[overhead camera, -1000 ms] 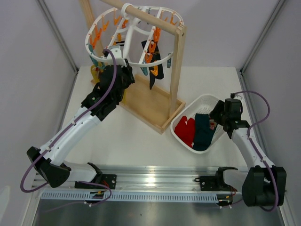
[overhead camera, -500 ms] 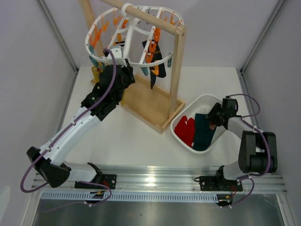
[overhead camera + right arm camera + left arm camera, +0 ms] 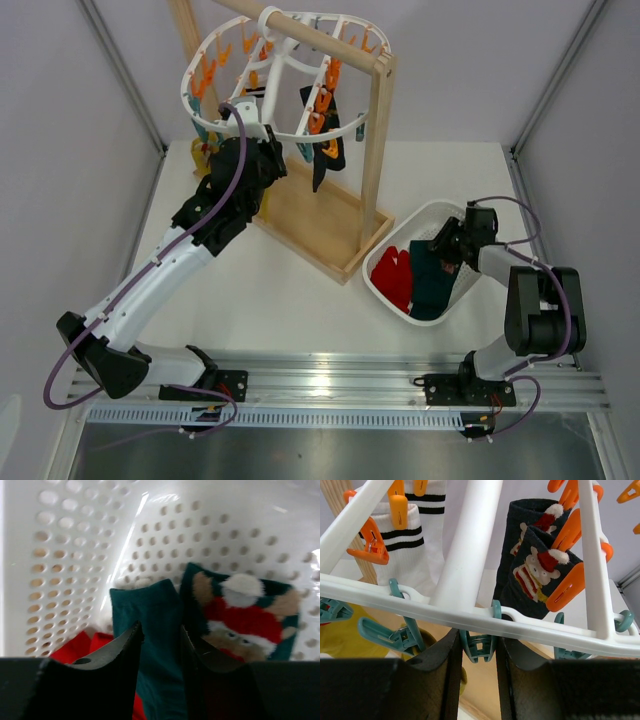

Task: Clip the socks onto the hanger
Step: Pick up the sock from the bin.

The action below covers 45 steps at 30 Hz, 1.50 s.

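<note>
The white ring hanger (image 3: 272, 133) hangs from the wooden rack, with orange and teal pegs. On it hang a navy Santa sock (image 3: 535, 570), a white black-striped sock (image 3: 415, 535) and a yellow sock (image 3: 340, 640). My left gripper (image 3: 477, 640) is up under the ring (image 3: 545, 625), shut on a teal peg (image 3: 477, 649). My right gripper (image 3: 160, 630) is down in the basket, its jaws narrow and astride a teal sock (image 3: 150, 605) with a gap still showing. A red sock (image 3: 393, 275) and a Santa-patterned sock (image 3: 245, 617) lie beside it.
The wooden rack's post (image 3: 375, 150) and base (image 3: 310, 225) stand between the two arms. The white perforated basket (image 3: 418, 212) sits right of the base, and its wall (image 3: 75, 555) rises close ahead of the right fingers.
My right gripper has pushed left, deeper into the basket, and its jaws have narrowed around the teal sock. The left arm and the peg have not moved.
</note>
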### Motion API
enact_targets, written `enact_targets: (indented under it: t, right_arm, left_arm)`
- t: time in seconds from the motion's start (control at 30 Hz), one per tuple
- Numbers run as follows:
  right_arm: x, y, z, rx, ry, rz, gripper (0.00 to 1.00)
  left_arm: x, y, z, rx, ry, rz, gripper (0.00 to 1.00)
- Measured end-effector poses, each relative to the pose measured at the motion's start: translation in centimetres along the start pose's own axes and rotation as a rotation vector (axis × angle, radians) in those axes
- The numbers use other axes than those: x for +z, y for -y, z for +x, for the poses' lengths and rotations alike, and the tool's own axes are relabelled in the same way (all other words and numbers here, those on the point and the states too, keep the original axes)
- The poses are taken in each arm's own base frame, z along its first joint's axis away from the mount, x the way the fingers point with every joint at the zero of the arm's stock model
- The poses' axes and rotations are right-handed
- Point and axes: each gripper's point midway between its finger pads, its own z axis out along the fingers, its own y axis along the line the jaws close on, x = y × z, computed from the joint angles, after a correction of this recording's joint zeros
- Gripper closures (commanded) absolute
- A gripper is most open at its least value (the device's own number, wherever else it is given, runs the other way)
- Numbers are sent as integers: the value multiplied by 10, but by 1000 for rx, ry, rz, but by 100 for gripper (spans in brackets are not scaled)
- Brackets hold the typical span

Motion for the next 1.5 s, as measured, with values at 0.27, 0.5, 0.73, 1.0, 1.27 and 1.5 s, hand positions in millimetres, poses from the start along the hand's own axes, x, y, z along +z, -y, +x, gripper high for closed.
enact_targets:
  t: [0.27,0.5,0.73,1.0,1.27,1.5]
  right_arm:
    - [-9,-53,5,-121,-13,-129,64]
    - [-9,-55,-5,-158,26,-102,65]
    - [6,-27,-2,-132,1,-21,65]
    - [19,-14,4,-107,-41,-21,66]
    - [21,-30,11,-138,-88,-146,99]
    - [-21,-65,-11,-241,11,-234,100]
  left_arm:
    - [0,-1,1,2,-3,-4,86]
    - [0,-1,1,0,-3,-4,86]
    - [0,-1,1,0,-3,-4,86]
    - [0,-2,1,0,-3,-4,86]
    - [0,-2,1,1,-3,-4,86]
    - [0,-2,0,1,-3,-5,86]
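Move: The green sock's cuff lies at the right fingertips, about 2 cm ahead of the hand point, 2 cm to its left and 1 cm lower; the rest of the sock runs back under the hand. The Santa sock is some 4 cm to the right and 3 cm back, the red socks roughly 12 cm left and 7 cm back, all slightly below. From the left hand, the cuff is about 36 cm to the right, level ahead, and nearly 40 cm below. Sweep the half-open right gripper about 5 cm left and slightly up across the green sock in the bin, then bring it back right and down some 5 cm. From there edge left again while shutting the fingers to pinch the sock near its cuff, turning about 10 degrees more counter-clockwise, and pull up roughly 6 cm. Keep the left gripper still on the teal clip of the hanger. ##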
